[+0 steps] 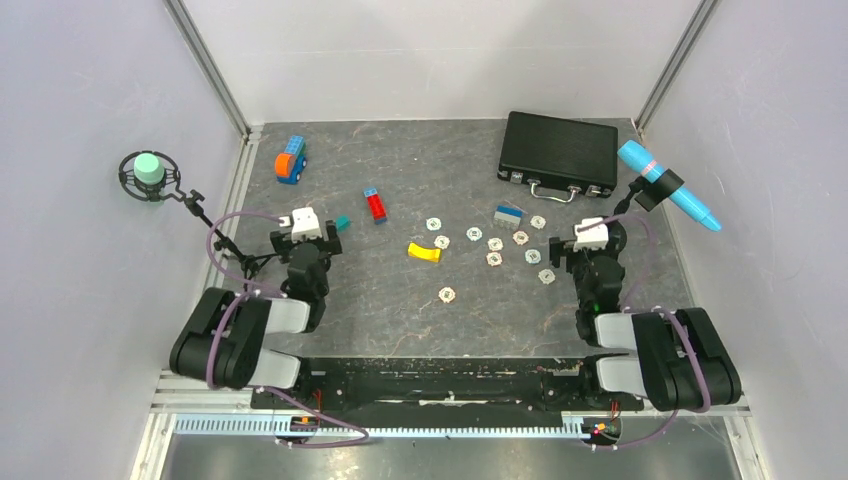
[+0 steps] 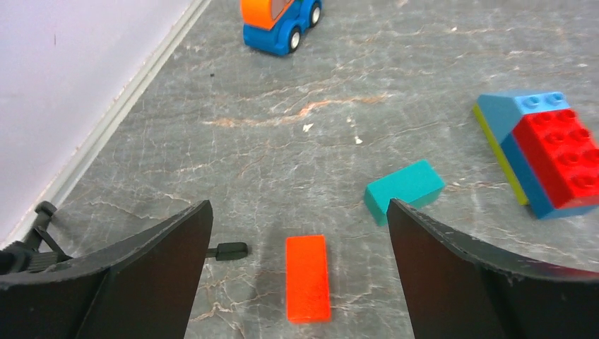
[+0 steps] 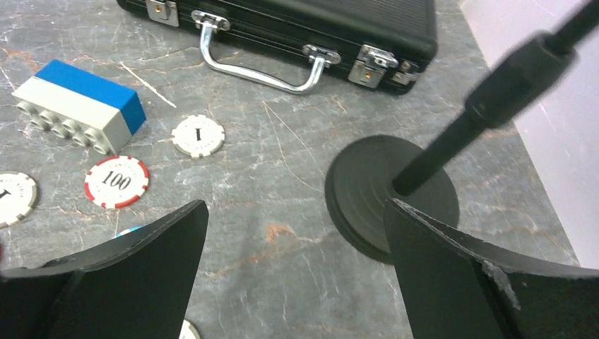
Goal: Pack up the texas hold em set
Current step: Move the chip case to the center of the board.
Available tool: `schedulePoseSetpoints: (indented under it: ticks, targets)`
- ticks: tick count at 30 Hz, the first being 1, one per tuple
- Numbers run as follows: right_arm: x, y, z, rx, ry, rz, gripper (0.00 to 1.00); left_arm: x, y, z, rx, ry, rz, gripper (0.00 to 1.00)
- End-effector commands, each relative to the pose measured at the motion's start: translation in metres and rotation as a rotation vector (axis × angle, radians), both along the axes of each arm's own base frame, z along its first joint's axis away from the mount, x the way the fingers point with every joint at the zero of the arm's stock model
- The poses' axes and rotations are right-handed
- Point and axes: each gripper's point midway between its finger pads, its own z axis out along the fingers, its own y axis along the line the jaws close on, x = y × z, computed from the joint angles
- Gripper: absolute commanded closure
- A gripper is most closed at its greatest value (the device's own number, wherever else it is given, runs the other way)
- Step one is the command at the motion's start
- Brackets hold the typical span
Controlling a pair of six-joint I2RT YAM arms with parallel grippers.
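The texas hold em set's black briefcase [image 1: 557,150] lies shut at the back right of the table. The right wrist view shows its lid [image 3: 282,21] and silver handle [image 3: 261,67]. Several round chips [image 1: 495,244] lie scattered on the table in front of it. Among them are a white "1" chip [image 3: 198,135] and a red "100" chip [image 3: 116,181]. My right gripper [image 1: 590,236] [image 3: 293,208] is open over bare table just right of the chips. My left gripper [image 1: 308,226] [image 2: 300,212] is open at the left, far from the set, with nothing held.
An orange flat brick [image 2: 308,277] lies between the left fingers, a teal block [image 2: 404,189] beside it. A toy car [image 1: 291,160], red-blue bricks [image 1: 375,203], a yellow block [image 1: 424,251] and a blue-white brick [image 1: 509,213] lie about. A microphone stand base [image 3: 392,198] sits by the right gripper.
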Motion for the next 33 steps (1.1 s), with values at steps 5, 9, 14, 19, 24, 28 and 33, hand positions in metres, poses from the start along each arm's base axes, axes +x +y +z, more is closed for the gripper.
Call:
schedulePoseSetpoints:
  ticks: [5, 9, 14, 19, 24, 28, 33]
  targets:
    - [0.049, 0.009, 0.033, 0.151, 0.056, -0.037, 0.02, 0.006, -0.005, 0.061, -0.059, -0.019, 0.143, 0.0]
    - [0.08, 0.023, 0.035, 0.225, 0.174, -0.014, 0.02, 0.013, -0.013, 0.075, -0.136, -0.002, 0.146, 0.0]
    - [0.093, 0.049, 0.025, 0.279, 0.234, 0.08, 0.02, 0.02, -0.026, 0.091, -0.241, -0.036, 0.11, 0.0]
    - [0.116, 0.047, 0.031, 0.263, 0.287, 0.034, 0.02, 0.026, -0.034, 0.1, -0.305, -0.011, 0.113, 0.0]
    - [0.142, 0.043, 0.031, 0.229, 0.371, -0.018, 0.02, 0.038, -0.05, 0.111, -0.341, 0.008, 0.05, 0.0]
    - [0.154, 0.052, 0.03, 0.228, 0.384, -0.002, 0.02, 0.047, -0.06, 0.118, -0.351, 0.028, 0.008, 0.0]
    - [0.175, 0.076, 0.026, 0.217, 0.416, 0.055, 0.02, 0.054, -0.073, 0.121, -0.365, 0.057, -0.049, 0.0]
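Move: The chip case lies flat about 23 cm ahead of the right hand, 3 cm to its left and 7 cm lower, its handle facing back, some 16 cm ahead and 3 cm left. Nearer are a white chip 9 cm ahead and 7 cm left, and the round stand base 5 cm ahead and 7 cm right. From the left hand the case is about 20 cm ahead and 57 cm right; the teal block sits 7 cm ahead, 5 cm right. The right hand reaches forward about 16 cm and some 5 cm left towards the handle side of the chip case, rising, dipping, then lifting slightly again, while its open fingers tip down about 20 degrees and its left side rolls up. The left hand, also wide open, climbs some 10 cm while easing right and forward, its left side rolling down, up and away from the tabletop by the teal block. ##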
